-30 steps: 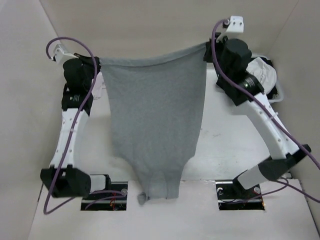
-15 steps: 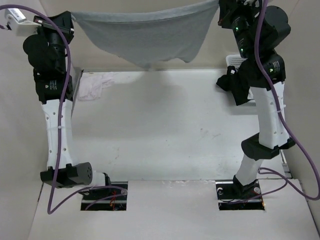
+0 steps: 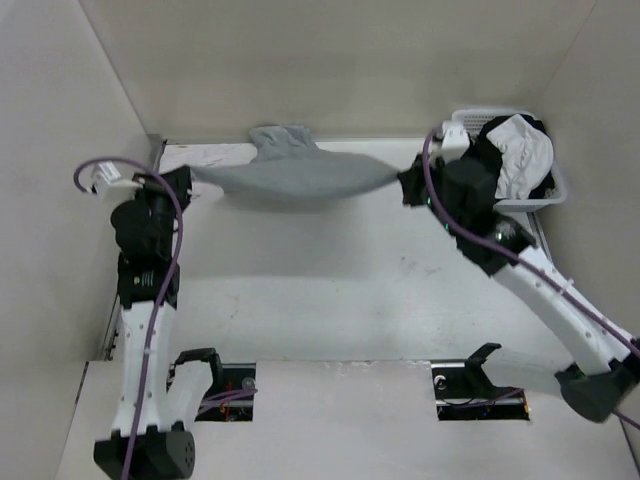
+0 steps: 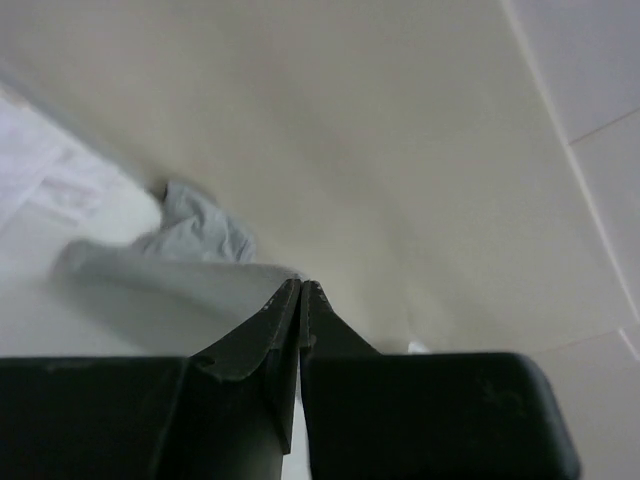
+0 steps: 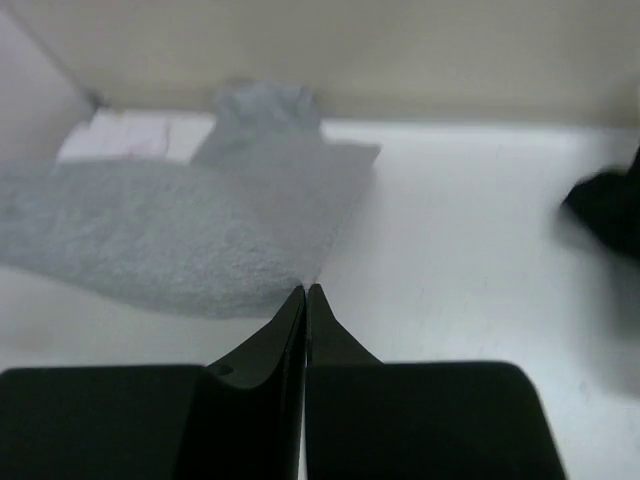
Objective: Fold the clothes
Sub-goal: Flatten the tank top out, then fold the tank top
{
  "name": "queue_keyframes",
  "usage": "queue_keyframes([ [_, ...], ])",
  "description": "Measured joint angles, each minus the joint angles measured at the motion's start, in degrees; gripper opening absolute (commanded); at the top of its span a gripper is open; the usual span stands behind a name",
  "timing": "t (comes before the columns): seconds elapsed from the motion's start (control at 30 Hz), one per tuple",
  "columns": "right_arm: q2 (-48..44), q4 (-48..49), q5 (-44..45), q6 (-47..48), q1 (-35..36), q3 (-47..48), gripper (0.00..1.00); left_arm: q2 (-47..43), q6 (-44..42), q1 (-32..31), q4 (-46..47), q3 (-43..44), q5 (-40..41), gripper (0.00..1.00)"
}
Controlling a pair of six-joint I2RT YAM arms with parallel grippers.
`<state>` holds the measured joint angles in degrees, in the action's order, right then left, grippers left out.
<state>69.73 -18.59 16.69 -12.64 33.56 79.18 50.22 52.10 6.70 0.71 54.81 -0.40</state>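
Note:
The clothes (image 3: 295,178), one heather-grey knit garment, hang stretched between both arms well above the far part of the table, with a bunched end (image 3: 280,140) lying against the back wall. My left gripper (image 3: 188,176) is shut on its left corner. My right gripper (image 3: 403,183) is shut on its right corner. In the left wrist view the grey cloth (image 4: 185,280) runs away from the closed fingertips (image 4: 301,284). In the right wrist view the cloth (image 5: 180,235) spreads to the left of the closed fingertips (image 5: 306,289).
A white basket (image 3: 545,190) holding black and white garments (image 3: 520,150) stands at the back right, close behind the right arm. A small white cloth (image 5: 125,135) lies at the back left corner. Side walls close in the table on both sides.
The right arm has come down, lowering its corner of the stretched grey garment, which is still held well above the table. Its hanging end now rests by the back wall.

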Motion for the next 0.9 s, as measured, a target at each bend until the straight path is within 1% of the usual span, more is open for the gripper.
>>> queue_keyframes([
  [0.1, -11.8, 1.4, 1.0, -3.1, 6.3, -16.6, 0.01, -11.1, 0.2, -1.4, -4.4, -9.3, 0.2, 0.02],
  [0.17, -19.1, 1.2, 1.9, -6.0, 10.1, -24.3, 0.01, -18.2, 0.2, -3.1, -8.2, -12.8, 0.3, 0.02],
  [0.27, -28.5, -0.3, 3.8, -12.3, 16.5, -33.0, 0.0, -27.6, 0.2, -5.4, -15.3, -15.4, 0.2, 0.02],
  [0.4, -40.3, -6.0, 4.7, -24.0, 28.7, -43.5, 0.0, -38.2, 0.6, -8.7, -28.6, -16.1, 1.2, 0.01],
  [0.5, -45.9, -13.0, 6.0, -33.1, 37.9, -47.4, 0.0, -43.8, 1.6, -12.4, -38.9, -16.0, 4.3, 0.01],
  [0.57, -46.9, -16.7, 7.5, -38.5, 44.2, -47.8, 0.0, -46.4, 2.3, -13.9, -45.4, -15.3, 7.1, 0.01],
  [0.63, -46.1, -18.8, 10.1, -43.0, 50.2, -47.7, 0.0, -47.0, 2.7, -14.5, -49.9, -14.1, 9.8, 0.01],
  [0.7, -43.0, -20.5, 12.6, -45.5, 54.1, -46.8, 0.0, -46.8, 2.9, -14.8, -52.0, -13.5, 12.2, 0.01],
  [0.73, -40.8, -20.9, 13.7, -45.7, 54.2, -45.8, 0.0, -46.6, 2.9, -14.7, -52.5, -13.5, 13.3, 0.01],
  [0.8, -35.8, -20.2, 15.0, -43.6, 49.9, -43.1, 0.0, -45.1, 3.0, -14.7, -52.3, -13.9, 15.3, 0.01],
  [0.87, -31.3, -16.1, 14.1, -38.8, 40.1, -40.9, 0.0, -42.0, 3.3, -14.7, -49.3, -15.3, 16.7, 0.01],
  [0.9, -28.8, -12.8, 12.1, -35.8, 33.3, -40.2, 0.0, -39.2, 3.4, -14.6, -46.6, -16.3, 17.4, 0.01],
])
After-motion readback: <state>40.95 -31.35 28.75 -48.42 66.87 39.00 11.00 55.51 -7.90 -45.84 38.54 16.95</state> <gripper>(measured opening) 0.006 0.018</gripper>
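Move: Both raised hands hold the tank top's hem corners. The near table where the hem goes lies about 18 cm back, level sideways and 37 cm below the left hand; about 20 cm back, 6 cm left and 37 cm below the right. The straps are some 20 cm ahead and 18 cm right of the left hand. The laundry basket stands roughly 18 cm ahead and 24 cm right of the right hand, 33 cm below. Still pinching the hem, both hands sweep back and down (left 19 cm, right 29), then swing forward again. ##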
